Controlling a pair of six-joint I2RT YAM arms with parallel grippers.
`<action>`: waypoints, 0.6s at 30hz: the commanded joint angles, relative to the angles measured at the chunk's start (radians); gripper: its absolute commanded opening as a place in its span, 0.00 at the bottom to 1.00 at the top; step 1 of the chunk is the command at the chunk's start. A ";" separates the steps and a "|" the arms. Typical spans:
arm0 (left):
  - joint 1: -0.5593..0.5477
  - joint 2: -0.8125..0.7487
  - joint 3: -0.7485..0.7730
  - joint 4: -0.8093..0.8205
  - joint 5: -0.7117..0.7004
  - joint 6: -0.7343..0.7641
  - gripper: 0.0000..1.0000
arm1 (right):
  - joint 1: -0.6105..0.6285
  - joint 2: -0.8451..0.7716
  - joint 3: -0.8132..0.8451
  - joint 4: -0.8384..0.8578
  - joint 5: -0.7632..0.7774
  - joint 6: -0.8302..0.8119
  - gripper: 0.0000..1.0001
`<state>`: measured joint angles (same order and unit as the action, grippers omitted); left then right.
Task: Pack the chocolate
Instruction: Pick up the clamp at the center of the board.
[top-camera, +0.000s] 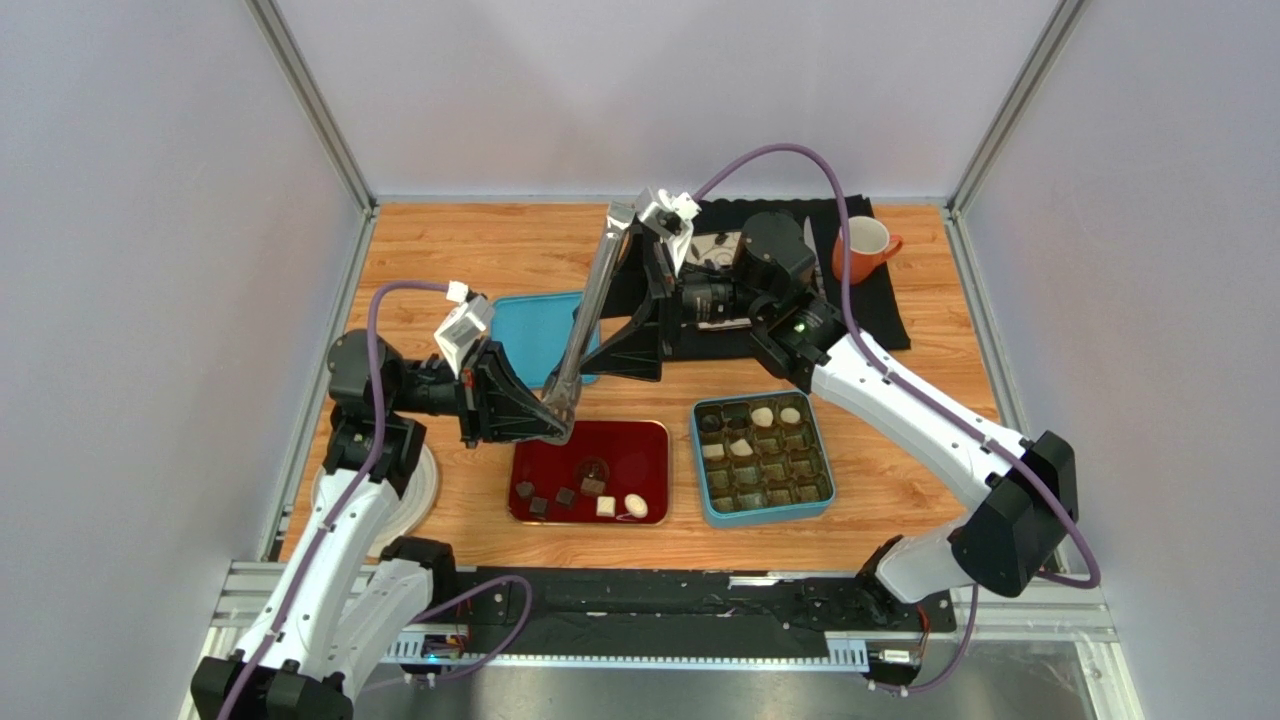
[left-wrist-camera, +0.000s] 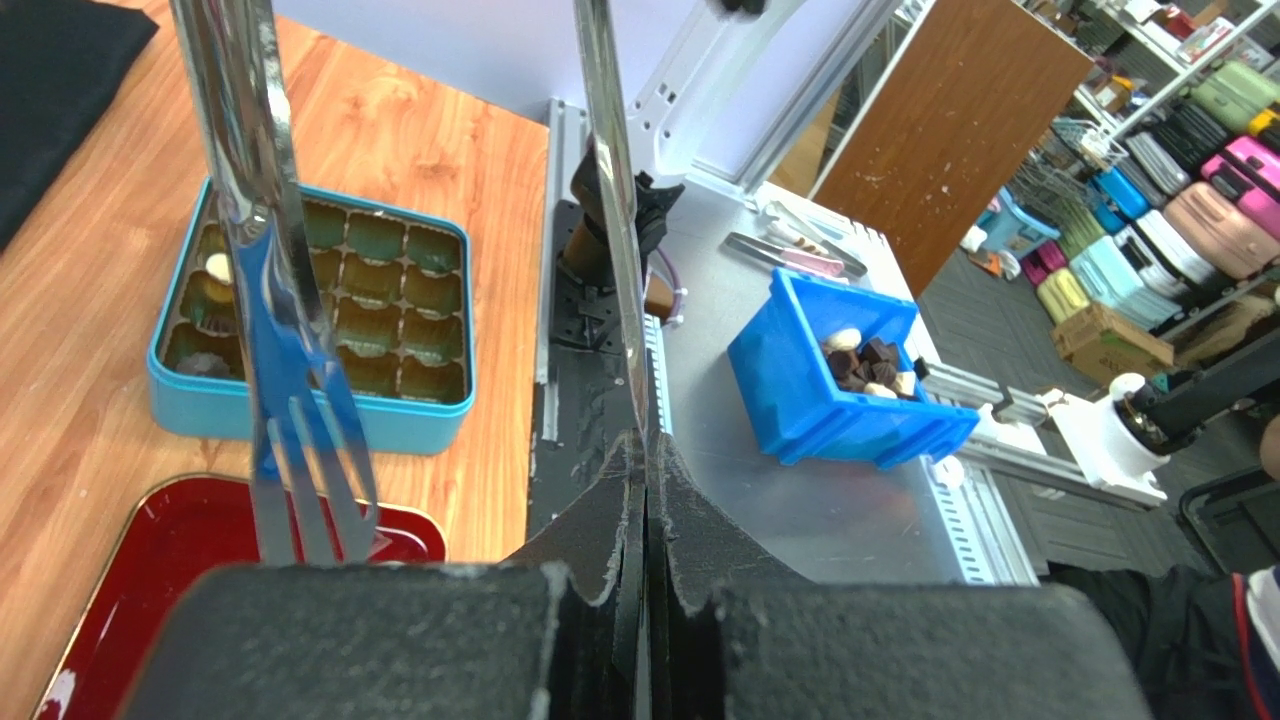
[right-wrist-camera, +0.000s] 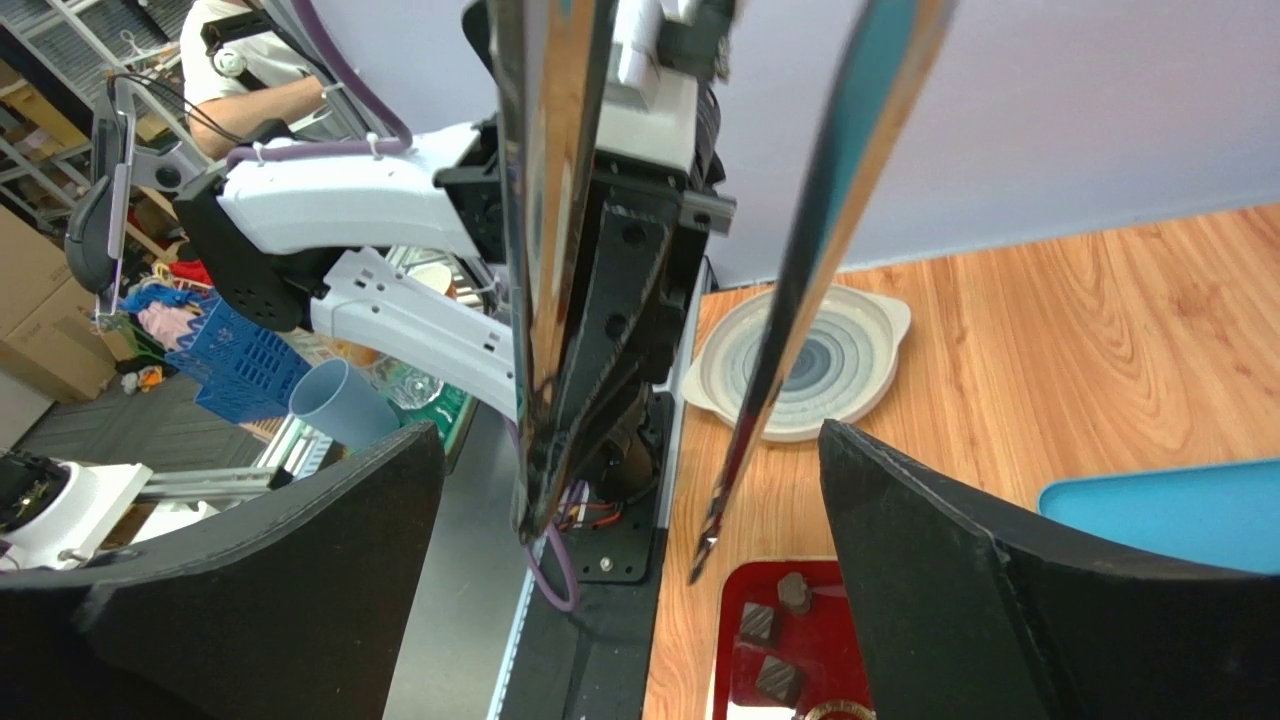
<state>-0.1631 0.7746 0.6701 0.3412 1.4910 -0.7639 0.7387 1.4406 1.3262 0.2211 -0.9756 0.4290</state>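
Several pieces of chocolate (top-camera: 565, 497), dark and white, lie on a red tray (top-camera: 639, 443); a few more sit in the teal compartment box (top-camera: 700, 465). Long metal tongs (top-camera: 594, 308) slant up from the tray's far edge. My left gripper (top-camera: 556, 425) is shut on one arm of the tongs (left-wrist-camera: 601, 180) near its tip, in the left wrist view (left-wrist-camera: 646, 450); the other arm ends in a fork (left-wrist-camera: 308, 480) over the tray (left-wrist-camera: 135, 570). My right gripper (top-camera: 639, 308) stands open, both tong arms (right-wrist-camera: 549, 225) passing between its fingers (right-wrist-camera: 631, 450) untouched. Dark pieces (right-wrist-camera: 756, 623) show below.
A teal lid (top-camera: 526, 333) lies behind the tray, and a round white lid (top-camera: 421, 488) sits at the left edge. A black mat (top-camera: 887, 293) with an orange mug (top-camera: 864, 248) is at the back right. A blue bin (left-wrist-camera: 812, 398) of candies stands off the table.
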 joint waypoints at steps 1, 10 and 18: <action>-0.004 -0.011 -0.007 0.048 0.276 0.002 0.00 | 0.028 0.003 0.102 -0.038 0.049 -0.021 0.95; -0.004 -0.011 -0.001 0.053 0.276 0.003 0.00 | 0.100 0.011 0.148 -0.169 0.207 -0.124 0.69; -0.004 -0.015 0.006 0.055 0.276 -0.006 0.00 | 0.125 0.012 0.183 -0.334 0.218 -0.196 0.48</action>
<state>-0.1635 0.7708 0.6529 0.3431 1.5097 -0.7639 0.8410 1.4532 1.4681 -0.0017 -0.7643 0.2867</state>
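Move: The left hand still grips one tip of the clamp, whose middle stands about 9 cm above that hand, 7 cm ahead and 4 cm to its right. The wide-open right hand has the legs reaching in between its fingers: the clamp's body is roughly 3 cm to its left and 2 cm up, level fore and aft. Well below the right hand, by some 35 cm, lie the red tray, about 9 cm ahead and 5 cm left, and the chocolate box, 10 cm ahead and 25 cm right. The right hand eases about 2 cm to its left, deeper onto the clamp's body, rising some 2.5 cm and then settling back a little, and turns slightly clockwise while its fingers close from wide open to about half, the forward finger pressing the free leg back towards the held one. The left hand stays shut on the clamp's tip and holds it almost in place as the other takes the body between its fingers. ##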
